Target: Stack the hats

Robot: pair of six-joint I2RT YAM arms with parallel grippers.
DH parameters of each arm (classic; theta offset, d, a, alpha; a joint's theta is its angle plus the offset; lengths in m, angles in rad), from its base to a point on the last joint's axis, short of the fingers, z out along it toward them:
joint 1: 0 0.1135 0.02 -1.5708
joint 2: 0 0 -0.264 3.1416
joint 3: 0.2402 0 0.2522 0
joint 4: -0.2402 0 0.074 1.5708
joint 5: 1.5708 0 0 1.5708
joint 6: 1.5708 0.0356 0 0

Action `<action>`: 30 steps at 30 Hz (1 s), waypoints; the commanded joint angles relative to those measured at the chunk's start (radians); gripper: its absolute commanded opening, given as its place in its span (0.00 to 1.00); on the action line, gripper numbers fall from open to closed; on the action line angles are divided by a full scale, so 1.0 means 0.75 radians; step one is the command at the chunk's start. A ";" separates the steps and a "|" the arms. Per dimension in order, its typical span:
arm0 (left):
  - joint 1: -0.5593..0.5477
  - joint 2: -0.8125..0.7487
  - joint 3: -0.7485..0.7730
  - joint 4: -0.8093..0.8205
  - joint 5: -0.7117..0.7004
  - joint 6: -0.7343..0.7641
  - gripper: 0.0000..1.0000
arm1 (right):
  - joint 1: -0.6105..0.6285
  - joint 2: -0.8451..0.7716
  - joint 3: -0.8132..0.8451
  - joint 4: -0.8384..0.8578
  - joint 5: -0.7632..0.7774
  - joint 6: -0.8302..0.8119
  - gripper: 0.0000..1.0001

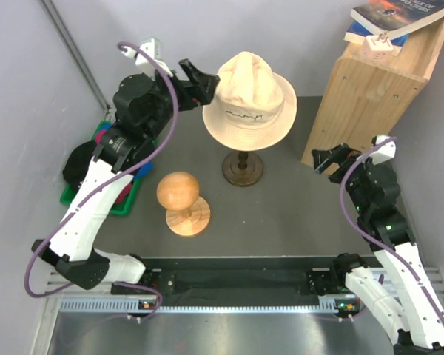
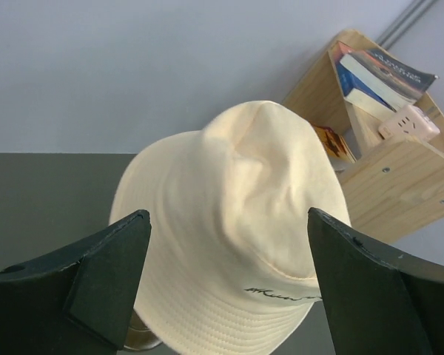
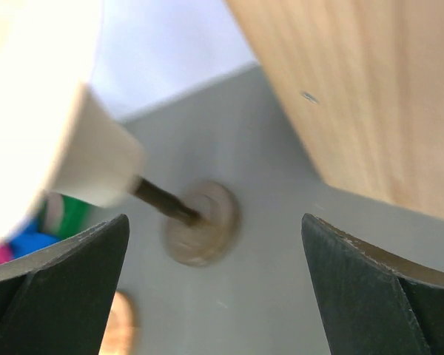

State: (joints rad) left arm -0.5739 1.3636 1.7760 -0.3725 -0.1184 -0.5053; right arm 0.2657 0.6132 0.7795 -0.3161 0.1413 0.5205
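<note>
A cream bucket hat with small black script sits on a wooden stand at the back of the table. My left gripper hovers at the hat's left brim, open, with nothing between its fingers. In the left wrist view the cream hat fills the gap between the spread left gripper fingers. More hats lie in a green bin at the left: a black one and blue and magenta cloth, mostly hidden by the left arm. My right gripper is open and empty, as the right wrist view also shows.
A bare round wooden head form stands on its base in front of the hat stand. A wooden shelf with books and a white power adapter stands at the back right, close to the right gripper. The stand's base shows blurred.
</note>
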 commanded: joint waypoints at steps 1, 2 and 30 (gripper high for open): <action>0.076 -0.055 -0.108 0.110 0.117 -0.083 0.91 | 0.010 0.064 0.079 0.311 -0.166 0.167 1.00; 0.076 -0.053 -0.122 0.124 0.137 -0.087 0.91 | 0.008 0.086 0.079 0.382 -0.184 0.210 1.00; 0.156 -0.080 -0.302 0.182 0.250 -0.198 0.91 | 0.012 0.647 0.135 1.190 -0.514 0.590 0.69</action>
State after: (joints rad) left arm -0.4644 1.3174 1.5478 -0.3035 0.0456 -0.6434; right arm 0.2657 1.0958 0.8410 0.4580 -0.2092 0.9321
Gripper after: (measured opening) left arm 0.906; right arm 0.750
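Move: The cream bucket hat sits on the mannequin head about 12 cm to the right of my open left hand, some 5 cm ahead and 12 cm below. From my open right hand the hat is roughly 22 cm left, 15 cm ahead and 9 cm higher. The wooden shelf's middle lies some 18 cm ahead and 12 cm right of my right hand, about 10 cm lower. My right hand swings in to the hat's right brim, some 10 cm left, 9 cm forward and 8 cm up, rolling its left side up and turning counter-clockwise while the fingers begin to close. My left hand, fingers wide open, sinks about 7 cm beside the left brim and tips down some 10 degrees, then holds there. ##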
